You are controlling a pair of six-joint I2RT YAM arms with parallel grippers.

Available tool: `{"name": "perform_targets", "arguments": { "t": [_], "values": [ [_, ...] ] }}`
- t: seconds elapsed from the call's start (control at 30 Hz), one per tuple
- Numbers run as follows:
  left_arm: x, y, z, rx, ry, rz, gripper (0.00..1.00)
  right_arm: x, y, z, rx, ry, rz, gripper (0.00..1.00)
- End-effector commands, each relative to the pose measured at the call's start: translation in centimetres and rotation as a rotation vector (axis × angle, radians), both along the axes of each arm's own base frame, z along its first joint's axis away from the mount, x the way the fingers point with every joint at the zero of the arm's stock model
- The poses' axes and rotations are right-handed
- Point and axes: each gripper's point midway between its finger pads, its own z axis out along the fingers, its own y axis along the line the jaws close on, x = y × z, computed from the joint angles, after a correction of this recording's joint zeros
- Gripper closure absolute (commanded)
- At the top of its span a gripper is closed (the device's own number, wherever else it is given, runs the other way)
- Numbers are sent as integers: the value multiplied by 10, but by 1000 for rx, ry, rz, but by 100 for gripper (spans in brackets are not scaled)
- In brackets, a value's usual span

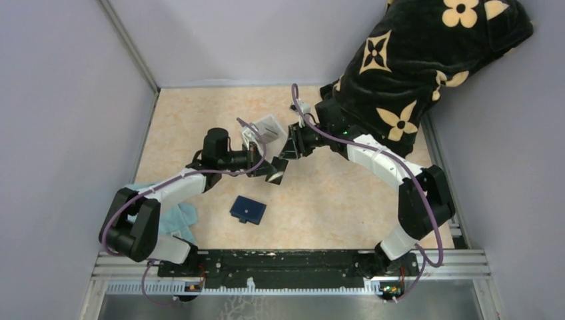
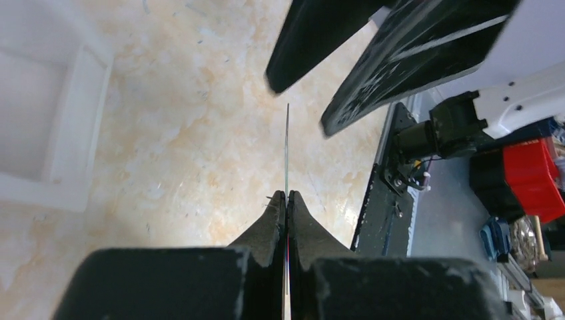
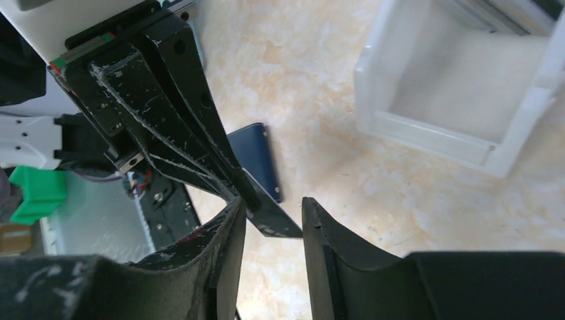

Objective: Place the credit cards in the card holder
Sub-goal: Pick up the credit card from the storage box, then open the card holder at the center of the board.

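Note:
My left gripper (image 2: 287, 195) is shut on a thin credit card (image 2: 287, 147), seen edge-on and sticking straight out past the fingertips. In the right wrist view that dark card (image 3: 276, 217) reaches into the gap of my right gripper (image 3: 272, 207), whose jaws stand open around its tip. Both grippers meet above the middle of the table, left gripper (image 1: 268, 171) facing right gripper (image 1: 285, 153). The navy card holder (image 1: 248, 210) lies shut and flat on the table nearer the bases, also seen behind the card (image 3: 256, 160).
A white plastic tray (image 1: 264, 129) stands just behind the grippers, at the left (image 2: 60, 127) in the left wrist view. A light blue cloth (image 1: 178, 218) lies by the left arm's base. A black flowered fabric (image 1: 426, 60) fills the back right corner.

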Motion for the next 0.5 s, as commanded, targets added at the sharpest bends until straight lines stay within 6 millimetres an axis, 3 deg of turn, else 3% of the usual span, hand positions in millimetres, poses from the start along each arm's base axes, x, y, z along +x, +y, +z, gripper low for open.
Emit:
{"name": "perform_targets", "arguments": {
  "t": [0.0,0.13,0.2,0.3,0.47],
  "values": [
    [22,18,-6,49,10,259,100,23,-17,48,-6,-216,-129,60],
    [39,60,-15,73,99,637,100,21,-39,44,-57,-304,-258,50],
    [37,83,-23,63,174,821,100,14,-43,38,-113,-360,-280,49],
    [20,109,-40,73,294,1022,100,-4,-38,22,-216,-435,-272,48],
    [-15,130,-50,98,381,1258,100,-39,-17,-5,-319,-538,-235,45]
  ]
}}
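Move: The left hand already holds the card; the closed card holder lies about 8 cm back and 8 cm to its left, some 14 cm below. The storage box stands some 13 cm ahead of this hand, 2 cm to its left and 12 cm lower. From the right hand, whose fingers have just parted around the card's other end, the card holder is about 11 cm back, 12 cm left and 18 cm down; the box is 10 cm ahead, 7 cm left and 15 cm lower. Leftward by about 9 cm, sinking 3 cm, the left hand keeps its pinch on the card and carries it away from the right hand towards the card holder, swinging its fingers some 50 degrees counter-clockwise from rightward to forward-right. The right hand opens wider, backs off right and slightly up by a few centimetres, then sweeps back about 5 cm while sinking and easing left again. ##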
